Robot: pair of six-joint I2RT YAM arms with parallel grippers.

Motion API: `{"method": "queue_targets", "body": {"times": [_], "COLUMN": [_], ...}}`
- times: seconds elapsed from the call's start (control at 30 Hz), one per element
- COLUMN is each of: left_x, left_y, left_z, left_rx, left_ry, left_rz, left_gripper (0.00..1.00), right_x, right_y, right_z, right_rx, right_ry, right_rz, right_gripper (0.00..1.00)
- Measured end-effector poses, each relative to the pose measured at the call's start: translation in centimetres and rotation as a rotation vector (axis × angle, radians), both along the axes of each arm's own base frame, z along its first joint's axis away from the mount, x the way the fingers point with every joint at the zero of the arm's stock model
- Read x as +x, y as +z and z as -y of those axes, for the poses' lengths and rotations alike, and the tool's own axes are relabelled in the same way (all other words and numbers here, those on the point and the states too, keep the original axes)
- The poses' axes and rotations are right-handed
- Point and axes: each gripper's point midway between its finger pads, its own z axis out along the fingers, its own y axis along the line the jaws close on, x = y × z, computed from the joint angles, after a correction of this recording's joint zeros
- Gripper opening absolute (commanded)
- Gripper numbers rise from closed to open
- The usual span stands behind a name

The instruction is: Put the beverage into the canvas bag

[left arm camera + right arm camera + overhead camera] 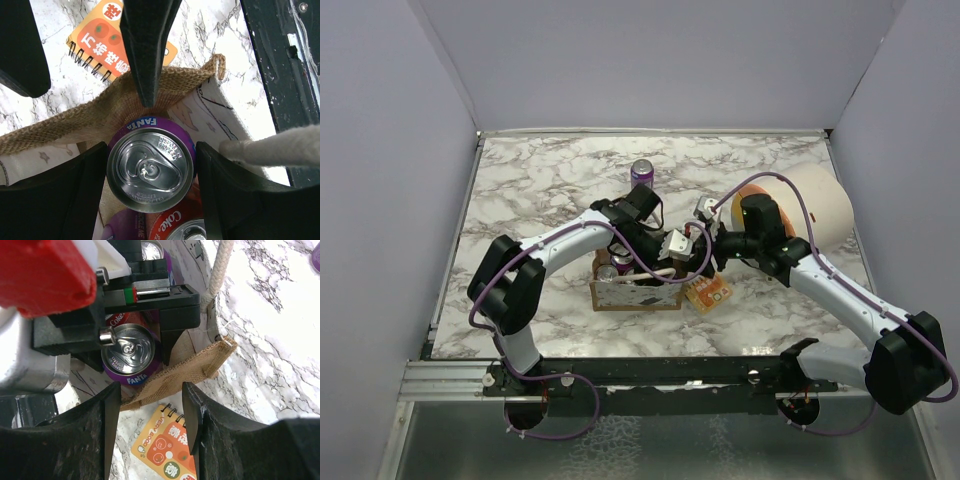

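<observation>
The beverage, a purple Fanta can (150, 162), stands upright between my left gripper's (150, 167) two black fingers, which touch it on both sides. It hangs in the mouth of the canvas bag (635, 296), against the burlap wall (100, 117). Deeper in the bag lie a red Coke can (187, 227) and another purple can (120, 227). My right gripper (151, 390) is at the bag's right wall with its jaws apart. One of its fingers (145, 55) presses on the burlap rim (175, 375). The Fanta can (129, 356) also shows in the right wrist view.
An orange spiral notepad (708, 292) lies on the marble right of the bag. A further purple can (642, 172) stands upright behind the arms. A big beige roll (820, 205) lies at the right. A white rope handle (280, 147) sticks out of the bag.
</observation>
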Motion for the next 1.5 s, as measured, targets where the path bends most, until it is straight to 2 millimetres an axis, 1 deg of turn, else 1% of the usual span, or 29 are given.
{"method": "queue_targets", "body": {"times": [0.23,0.33,0.67,0.77,1.13,1.37,1.5], "left_x": [0.0,-0.2,-0.2,-0.3,0.2,0.3,0.6], "left_y": [0.0,-0.1,-0.1,0.2,4.0,5.6,7.3], "left_z": [0.1,0.1,0.0,-0.1,-0.2,-1.2,-2.0], "left_rx": [-0.010,-0.006,-0.003,-0.004,-0.048,-0.045,-0.060], "left_ry": [-0.001,0.000,0.002,0.003,-0.003,0.006,0.028], "left_rz": [0.000,-0.010,-0.013,-0.006,0.090,0.164,0.216], "left_gripper": [0.81,0.87,0.89,0.89,0.89,0.89,0.89], "right_x": [0.0,-0.1,-0.2,-0.2,-0.6,-0.6,-0.7], "right_y": [0.0,0.0,0.0,0.0,0.2,0.1,0.1], "right_z": [0.0,0.0,-0.1,-0.1,-0.3,-0.2,-0.1], "right_rx": [0.001,0.002,0.005,0.007,0.016,0.016,0.014], "right_ry": [0.003,0.005,0.015,0.019,0.050,0.056,0.058], "right_rz": [0.000,0.000,0.003,0.002,0.010,0.008,0.009], "right_gripper": [0.51,0.51,0.51,0.51,0.52,0.54,0.57]}}
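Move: Deep in the right end of the canvas bag, the Fanta can already stands between the left fingers, its middle directly below that hand, about 4 cm down. From the left hand, the nearer Coke can stands some 7 cm left and 1 cm back, the other Fanta about 10 cm left and 3 cm ahead. The notebook lies about 12 cm right, 7 cm back and 9 cm down. From the right hand, the released Fanta is roughly 9 cm left, 1 cm back and 8 cm down. Opening its fingers first, with the hand held still, the left hand lets go of the Fanta can's two sides, then lifts about 7 cm almost straight up away from the can, easing some 2 cm left late on. As it rises, the wrist tilts roughly 10 degrees so the fingers lean less back towards the base; they stay wide open. ##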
